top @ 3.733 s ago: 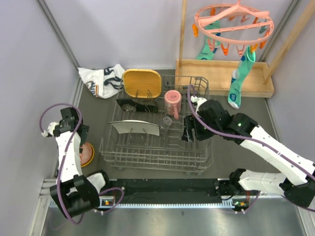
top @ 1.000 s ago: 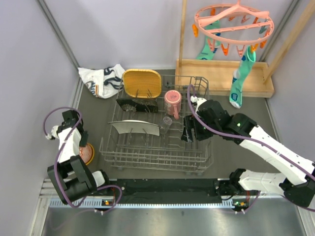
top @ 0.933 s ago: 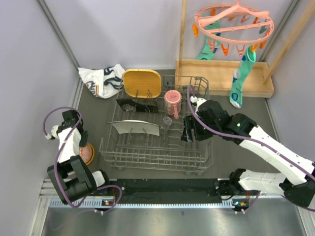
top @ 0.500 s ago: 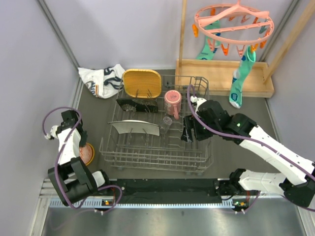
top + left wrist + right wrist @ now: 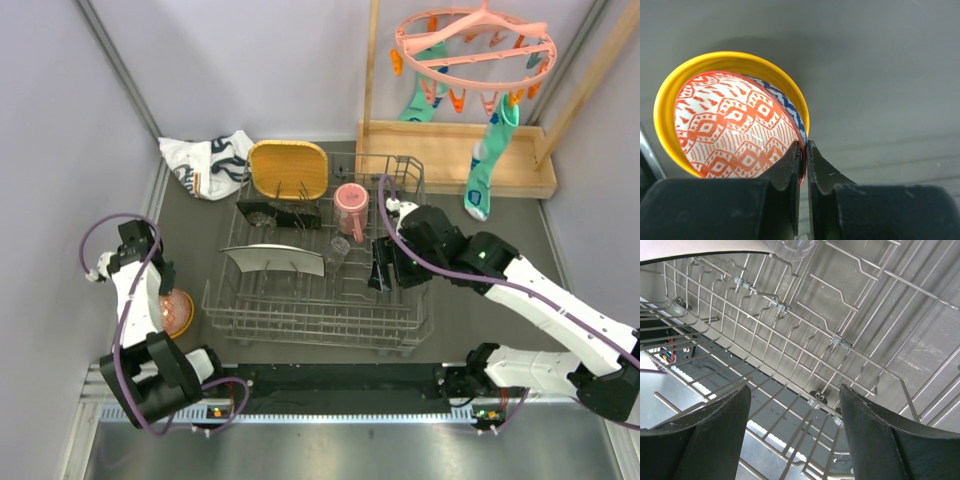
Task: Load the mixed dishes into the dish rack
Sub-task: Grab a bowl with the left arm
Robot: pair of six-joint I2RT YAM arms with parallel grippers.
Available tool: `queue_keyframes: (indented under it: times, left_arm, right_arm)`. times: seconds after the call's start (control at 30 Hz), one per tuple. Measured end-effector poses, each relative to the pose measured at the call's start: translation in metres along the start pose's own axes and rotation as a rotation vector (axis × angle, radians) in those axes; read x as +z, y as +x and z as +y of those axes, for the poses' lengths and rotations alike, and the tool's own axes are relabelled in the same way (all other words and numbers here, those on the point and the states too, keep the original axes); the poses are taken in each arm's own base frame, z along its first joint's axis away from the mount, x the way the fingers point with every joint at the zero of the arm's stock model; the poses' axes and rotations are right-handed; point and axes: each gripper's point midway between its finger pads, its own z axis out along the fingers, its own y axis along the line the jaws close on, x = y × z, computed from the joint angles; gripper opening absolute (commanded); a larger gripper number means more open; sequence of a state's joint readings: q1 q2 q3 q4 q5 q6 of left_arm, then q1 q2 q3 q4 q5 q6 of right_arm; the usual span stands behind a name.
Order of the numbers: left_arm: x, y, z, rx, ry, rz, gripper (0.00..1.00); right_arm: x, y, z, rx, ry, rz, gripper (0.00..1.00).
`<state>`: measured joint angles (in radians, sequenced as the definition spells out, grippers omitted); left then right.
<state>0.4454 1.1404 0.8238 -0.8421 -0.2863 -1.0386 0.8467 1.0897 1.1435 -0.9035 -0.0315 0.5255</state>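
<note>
Left of the dish rack [image 5: 310, 318], the blue-white patterned bowl [image 5: 735, 130], red-patterned inside, sits nested in the orange bowl [image 5: 669, 95] on the table. My left gripper [image 5: 805, 147] is shut on the patterned bowl's rim, and in the top view it [image 5: 157, 290] hangs over that bowl [image 5: 174, 310]. My right gripper [image 5: 795, 405] stands open over the rack's wires [image 5: 790, 340], with nothing between its fingers; the top view shows it [image 5: 385, 268] at the rack's right side. The rack holds a yellow plate [image 5: 288, 168], black floral plate [image 5: 278, 213], pale plate [image 5: 272, 260], pink cup [image 5: 350, 205] and clear glass [image 5: 338, 248].
A white printed cloth [image 5: 208, 163] lies at the back left. A wooden tray [image 5: 450, 155] stands at the back right under a pink peg hanger [image 5: 472, 45] with teal socks [image 5: 480, 180]. Grey walls close in on both sides.
My left jaws have closed further onto the patterned bowl's rim, and the left arm has shifted slightly toward the far side. The right arm has not moved.
</note>
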Motion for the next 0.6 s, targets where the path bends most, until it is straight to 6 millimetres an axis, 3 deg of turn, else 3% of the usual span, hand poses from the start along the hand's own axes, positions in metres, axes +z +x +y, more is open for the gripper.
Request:
queue_keyframes:
  times: [0.37,0.6]
  left_arm:
    - [-0.034,-0.016,-0.014,-0.017,0.062,-0.017,0.0]
    - [-0.071,-0.038,-0.035,-0.038,0.159,-0.056,0.0]
  right_arm:
    - [0.002,0.001,0.0,0.001,-0.002,0.005,0.71]
    - [0.002,0.002,0.0,0.001,-0.001,0.009,0.71]
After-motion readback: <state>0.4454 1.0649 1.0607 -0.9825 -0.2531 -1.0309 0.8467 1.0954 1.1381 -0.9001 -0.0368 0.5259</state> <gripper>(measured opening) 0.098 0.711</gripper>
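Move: About 6 cm back and 1 cm left of the left hand hangs the patterned bowl, already pinched by its far rim, its middle some 2 cm lower. The orange bowl sits below it, roughly 7 cm back, 1 cm left and 6 cm down from the hand. The dish rack's middle is some 33 cm right and 5 cm ahead, its white plate 22 cm right and 5 cm ahead. From the right hand the patterned bowl lies about 49 cm left and 2 cm back. Lifting the patterned bowl up and out of the orange bowl, the left hand speeds up as it climbs about 8 cm, easing 2 cm forward towards the end. The shut fingers keep their pinch on the far rim, and the wrist tips some 10 degrees so that the fingertips swing outward. ##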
